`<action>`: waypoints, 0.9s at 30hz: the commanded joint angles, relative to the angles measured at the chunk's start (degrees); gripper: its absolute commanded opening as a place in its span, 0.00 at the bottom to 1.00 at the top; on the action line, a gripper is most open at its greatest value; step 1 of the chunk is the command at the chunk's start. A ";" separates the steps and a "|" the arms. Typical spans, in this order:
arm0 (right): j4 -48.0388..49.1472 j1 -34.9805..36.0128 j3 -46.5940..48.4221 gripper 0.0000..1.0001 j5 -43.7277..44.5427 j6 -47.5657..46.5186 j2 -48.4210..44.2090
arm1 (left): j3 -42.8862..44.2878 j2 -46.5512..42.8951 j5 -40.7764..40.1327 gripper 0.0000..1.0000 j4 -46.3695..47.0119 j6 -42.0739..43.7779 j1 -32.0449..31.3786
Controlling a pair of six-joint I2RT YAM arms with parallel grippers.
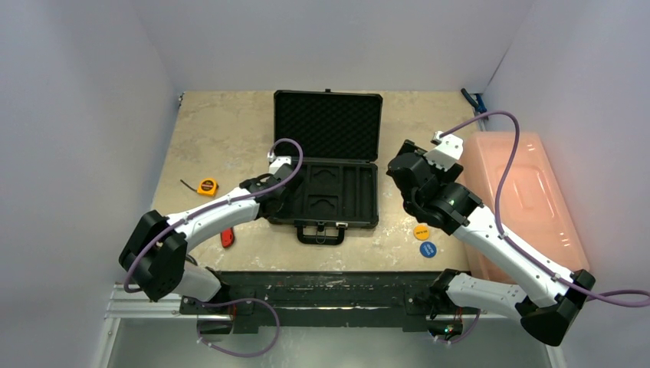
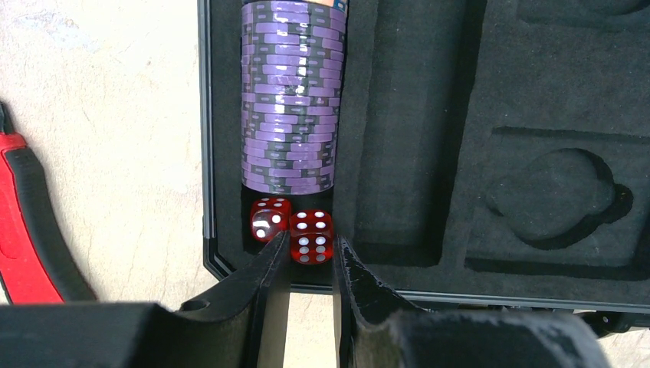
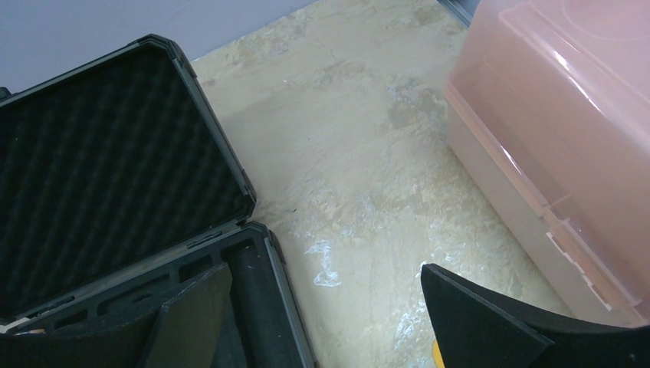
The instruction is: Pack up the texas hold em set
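The black briefcase [image 1: 328, 126] lies open, its foam lid up and its moulded tray [image 2: 536, 92] toward me. A row of purple chips [image 2: 290, 100] fills the tray's left slot, and two red dice lie at its near end. My left gripper [image 2: 310, 247] is at the tray's front left corner [image 1: 280, 195], its fingers closed on the right-hand die [image 2: 310, 236]. The other die [image 2: 268, 217] sits just to the left. My right gripper [image 3: 329, 307] is wide open and empty over the table by the case's right edge [image 1: 410, 165]. A yellow disc [image 1: 421, 231] and a blue disc [image 1: 427, 249] lie on the table.
A large pink bin [image 1: 529, 199] stands along the right side and also shows in the right wrist view [image 3: 567, 130]. A red-handled knife [image 1: 227, 238] lies left of the case [image 2: 23, 222]. A yellow tape measure [image 1: 207, 185] sits further left.
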 commanded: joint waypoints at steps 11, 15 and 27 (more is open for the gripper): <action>0.28 -0.10 2.63 0.99 -0.07 0.25 -0.46 | -0.56 -0.50 0.46 0.09 1.43 0.44 0.38; 0.36 -0.11 2.80 0.99 -0.23 0.25 -0.20 | -1.04 -1.40 -0.05 0.18 1.40 0.64 0.42; 0.64 -0.13 3.16 0.99 -0.56 0.08 0.39 | -1.34 -2.98 -0.88 0.47 0.90 0.99 0.36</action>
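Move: The die in my left fingers is at its place, the near end of the case's leftmost chip slot, under 1 cm below and ahead of my hand point. The other die lies about 2 cm left and 1 cm ahead of that hand, and the purple chip stack is centred some 6 cm ahead and 1 cm left. The red knife is roughly 14 cm left, 1 cm back and 4 cm lower. From my right hand, the held die is about 38 cm left, 3 cm back and 20 cm below. With the die still pinched low in the near end of the slot, my left hand holds its place, then opens its fingers from about a fifth to under half wide and lets go of the die. It stays over the spot, barely starting to ease up, and the wrist keeps its downward-forward slant. ##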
